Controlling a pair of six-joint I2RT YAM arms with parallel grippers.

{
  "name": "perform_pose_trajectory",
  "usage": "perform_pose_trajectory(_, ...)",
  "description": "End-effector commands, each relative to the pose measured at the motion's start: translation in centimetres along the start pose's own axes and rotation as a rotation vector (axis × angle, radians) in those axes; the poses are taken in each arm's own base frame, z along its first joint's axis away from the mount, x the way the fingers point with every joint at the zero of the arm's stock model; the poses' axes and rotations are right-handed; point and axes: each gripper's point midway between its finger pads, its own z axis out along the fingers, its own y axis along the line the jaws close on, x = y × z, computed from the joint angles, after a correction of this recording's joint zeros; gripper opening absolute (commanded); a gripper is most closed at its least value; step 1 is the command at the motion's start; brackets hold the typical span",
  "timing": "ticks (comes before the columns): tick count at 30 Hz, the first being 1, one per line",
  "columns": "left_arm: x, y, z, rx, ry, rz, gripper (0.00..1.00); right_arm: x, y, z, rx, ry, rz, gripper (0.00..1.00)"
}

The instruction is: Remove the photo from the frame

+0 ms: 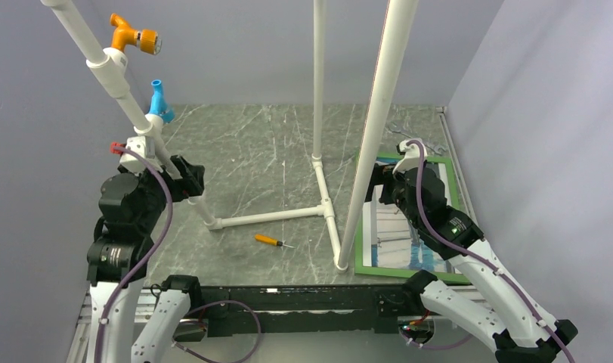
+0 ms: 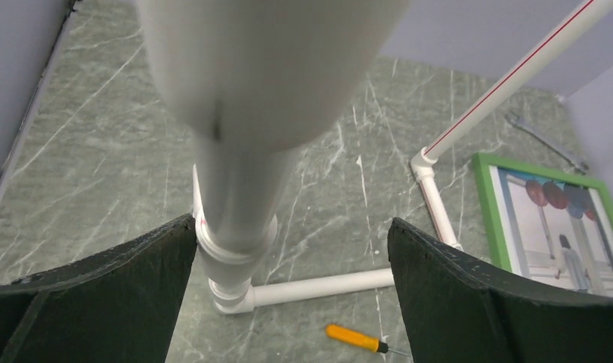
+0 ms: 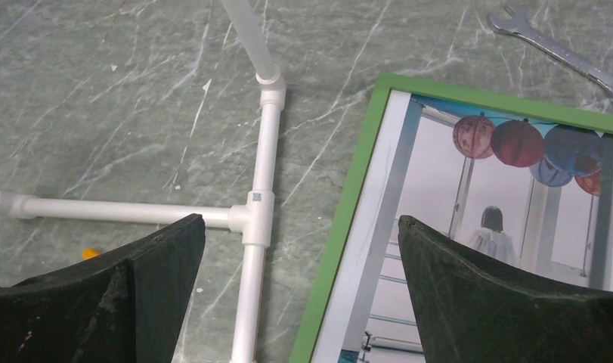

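Note:
The green frame (image 1: 382,271) lies flat at the right of the table with the photo (image 1: 397,242) inside it, balloons toward the far end. In the right wrist view the frame's left rail (image 3: 341,242) and the photo (image 3: 469,189) show clearly. My right gripper (image 3: 301,257) is open and empty, hovering above the frame's left rail; in the top view it (image 1: 376,184) is over the frame's far left part. My left gripper (image 2: 292,249) is open, its jaws either side of a slanted white pipe (image 2: 235,219), far from the frame (image 2: 488,204).
A white pipe stand (image 1: 318,212) with tall uprights stands mid-table, its base just left of the frame. An orange screwdriver (image 1: 269,240) lies near the front. A wrench (image 3: 560,53) lies beyond the frame's far end. Grey walls close in on the left, right and back.

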Motion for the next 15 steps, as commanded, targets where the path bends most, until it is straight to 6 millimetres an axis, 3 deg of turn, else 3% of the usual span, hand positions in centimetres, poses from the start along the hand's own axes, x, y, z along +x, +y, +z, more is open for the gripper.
perform_pose_trajectory(1,-0.8,0.1,1.1,-0.012,0.014,0.032,0.99,-1.2,0.4,-0.3,-0.015,-0.043,0.018,1.00)
perform_pose_trajectory(8,-0.9,1.5,4.3,-0.070,-0.039,0.046,0.99,-0.8,0.6,-0.2,-0.025,-0.039,0.035,1.00)
perform_pose_trajectory(15,-2.5,1.6,7.7,-0.062,-0.141,0.086,0.97,-0.3,0.8,0.0,-0.039,-0.031,0.045,1.00)
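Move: The white left post of the pipe rack stands upright just ahead of the left gripper, about 5 cm out and 2 cm left, already within the spread of its open fingers. The blue tap on that post is about 12 cm ahead, 2 cm left and slightly higher. The orange screwdriver lies some 16 cm right, level fore-and-aft and about 32 cm below. From the right hand, the left post is roughly 44 cm left and 5 cm ahead. Bring the left gripper forward about 5 cm into the rack's left post, sinking a centimetre at first and edging left in the later part. Keep the fingers wide open around the post and the wrist nearly level, and push the post forward with the front of the hand. ##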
